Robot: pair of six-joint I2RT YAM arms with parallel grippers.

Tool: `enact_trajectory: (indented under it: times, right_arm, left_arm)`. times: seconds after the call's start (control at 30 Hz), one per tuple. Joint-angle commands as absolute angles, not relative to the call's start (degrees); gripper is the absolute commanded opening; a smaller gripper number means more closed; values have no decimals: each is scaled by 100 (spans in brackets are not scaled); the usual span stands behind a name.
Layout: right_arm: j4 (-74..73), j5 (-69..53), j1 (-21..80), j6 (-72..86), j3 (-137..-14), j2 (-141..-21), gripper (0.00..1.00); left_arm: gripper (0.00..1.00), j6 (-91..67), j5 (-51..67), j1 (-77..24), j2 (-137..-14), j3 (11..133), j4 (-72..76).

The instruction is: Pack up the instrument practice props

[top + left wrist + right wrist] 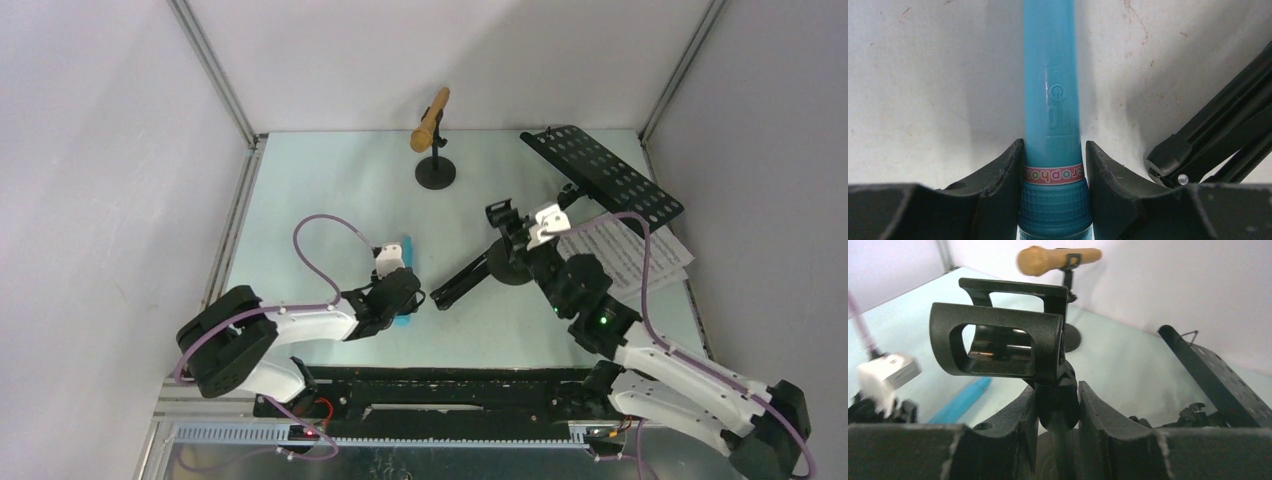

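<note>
My left gripper [403,298] [1054,172] is shut on the light-blue toy microphone [407,248] [1050,95], pinching it at its labelled band low over the table. My right gripper [522,246] [1057,407] is shut on the neck of a black clip holder [500,215] [998,340], whose empty clip stands above the fingers and whose round base [512,272] sits below. The tan microphone [431,118] [1058,260] rests in the other clip holder [435,172] at the back. The black music rack [605,175] [1208,375] lies tipped over, its folded legs [470,280] [1218,135] pointing to the left gripper. The white sheet-music pages [625,258] lie under the rack.
White walls with metal corner posts [215,75] enclose the pale table on three sides. A black rail [450,390] runs along the near edge by the arm bases. The rack's folded legs lie close to the right of the left gripper's fingers.
</note>
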State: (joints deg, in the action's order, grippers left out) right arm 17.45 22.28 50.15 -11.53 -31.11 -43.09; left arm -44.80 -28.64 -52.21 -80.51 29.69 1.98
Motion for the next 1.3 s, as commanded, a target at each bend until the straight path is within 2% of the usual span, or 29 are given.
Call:
enact_trajectory:
  times: [0.0, 0.23, 0.33, 0.47, 0.6, 0.9, 1.0, 1.2, 1.27]
  right_arm:
    - [2781, 1657, 4195, -569, -3833, -4973, 0]
    - [3421, 961, 3028, 146, -4703, -6813, 0]
    - [3624, 874, 2795, 194, -5104, -7539, 7]
    - [3875, 648, 2603, 305, -5626, -8463, 7]
    - [4534, 345, 2436, 289, -5987, -9380, 8]
    - [5659, -688, 2044, 427, -6561, -11027, 18]
    - [5680, -921, 2000, 273, -6505, -11180, 27]
    - [5736, -931, 2054, 168, -5900, -10838, 68]
    - [5764, -847, 2087, 180, -5604, -10549, 73]
  left_arm:
    - [39, -4717, -2807, -5206, -8168, 2830, 527]
    - [63, -4632, -2709, -5207, -8083, 2757, 562]
    - [76, -4601, -2728, -5217, -7868, 2698, 516]
    - [88, -4582, -2772, -5216, -7582, 2605, 459]
    - [94, -4533, -2841, -5214, -7293, 2619, 238]
    - [97, -4436, -3041, -5215, -5948, 2344, -261]
    - [99, -4350, -3145, -5219, -5350, 2169, -352]
    - [100, -4218, -3343, -5210, -4434, 2138, -739]
    - [100, -4151, -3346, -5211, -4241, 2174, -781]
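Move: The blue microphone lies flat in the left hand's grip, its middle about 4 cm ahead at hand height; the folded music stand's feet are some 7 cm right, level fore and aft. The black microphone stand held by the right hand goes to a bare spot about 27 cm ahead, 3 cm left and 27 cm below. From that hand, the wooden microphone's stand is roughly 37 cm ahead, 12 cm left; the music stand's legs 13 cm ahead, 3 cm right. The black microphone stand is carried forward by the right hand some 27 cm, sinking about 12 cm, mostly on the later stretch, onto the table beside the wooden microphone's stand; then the fingers open around its post. The left fingers open wide, let go of the blue microphone, and that hand climbs about 9 cm, drifting left. ##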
